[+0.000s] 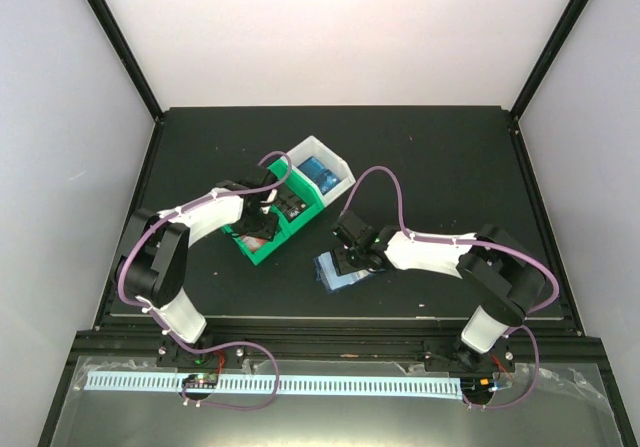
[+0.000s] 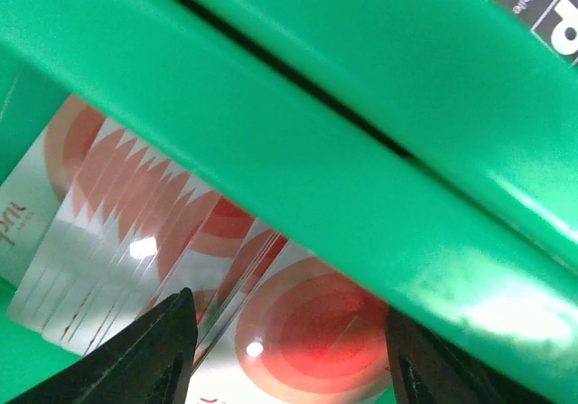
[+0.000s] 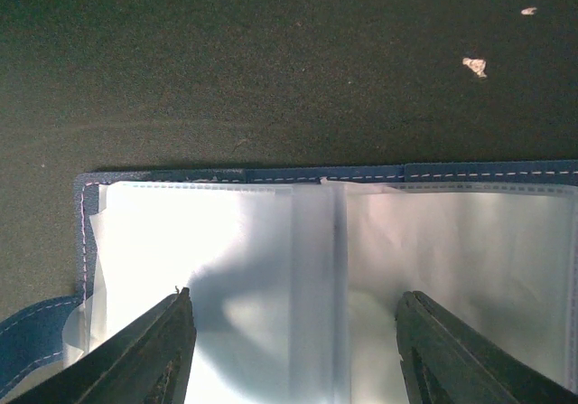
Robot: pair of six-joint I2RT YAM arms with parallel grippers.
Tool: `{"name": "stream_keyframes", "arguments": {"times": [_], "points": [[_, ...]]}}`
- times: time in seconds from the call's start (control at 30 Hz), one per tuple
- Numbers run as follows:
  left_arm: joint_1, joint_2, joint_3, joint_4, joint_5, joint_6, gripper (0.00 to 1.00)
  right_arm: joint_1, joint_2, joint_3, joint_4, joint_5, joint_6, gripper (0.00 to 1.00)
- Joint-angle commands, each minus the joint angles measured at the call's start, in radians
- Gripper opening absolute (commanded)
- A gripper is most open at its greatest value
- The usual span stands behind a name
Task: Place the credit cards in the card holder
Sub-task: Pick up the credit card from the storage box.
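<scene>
Red-and-white credit cards (image 2: 298,323) lie fanned in a compartment of the green bin (image 2: 298,142). My left gripper (image 2: 289,372) hangs open just above them, one finger on each side of the top card. Black credit cards (image 1: 291,205) fill the green bin's other compartment, and blue credit cards (image 1: 322,174) lie in the white bin (image 1: 341,173). The dark blue card holder (image 3: 271,175) lies open on the table, its clear sleeves (image 3: 226,241) facing up. My right gripper (image 3: 293,354) stands open right over the sleeves, holding nothing. From above, the card holder (image 1: 332,276) lies partly under the right gripper (image 1: 352,255).
The green bin (image 1: 262,247) and the white bin sit side by side at the table's middle, left of the card holder. A green divider wall (image 2: 379,51) runs just beside the left fingers. Small white scraps (image 3: 474,65) lie on the black mat beyond the holder.
</scene>
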Motion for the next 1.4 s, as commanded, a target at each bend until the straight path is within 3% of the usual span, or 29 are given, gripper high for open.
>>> {"name": "stream_keyframes", "arguments": {"times": [0.0, 0.27, 1.37], "points": [[0.009, -0.004, -0.003, 0.002, 0.102, -0.005, 0.57, -0.003, 0.031, -0.009, -0.002, -0.002, 0.018, 0.63], [0.011, -0.037, 0.018, -0.032, 0.12, -0.003, 0.45, -0.003, 0.032, -0.01, -0.004, 0.005, 0.021, 0.63], [0.008, -0.123, 0.015, -0.15, 0.294, 0.01, 0.27, -0.002, 0.059, -0.011, 0.011, -0.006, 0.025, 0.63]]}}
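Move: My left hand is already down in the storage box's red-card compartment, with the endmost red card about 2 cm back, 1 cm to the right and 2 cm below. The black cards in the middle compartment are about 7 cm ahead and 6 cm to the right, the blue packet some 13 cm ahead and 13 cm to the right. The card holder lies some 8 cm back and 17 cm to the right. From my right hand that red card is about 5 cm ahead, 18 cm to the left, roughly level. I ease my left hand a little to the right first, then draw it back and up towards the near right end wall of the compartment, about 3 cm each way, its fingertips swinging some 10 degrees rightward. Meanwhile I close the fingers to about half their gap, bringing them on either side of the endmost red card without a clear pinch yet. ##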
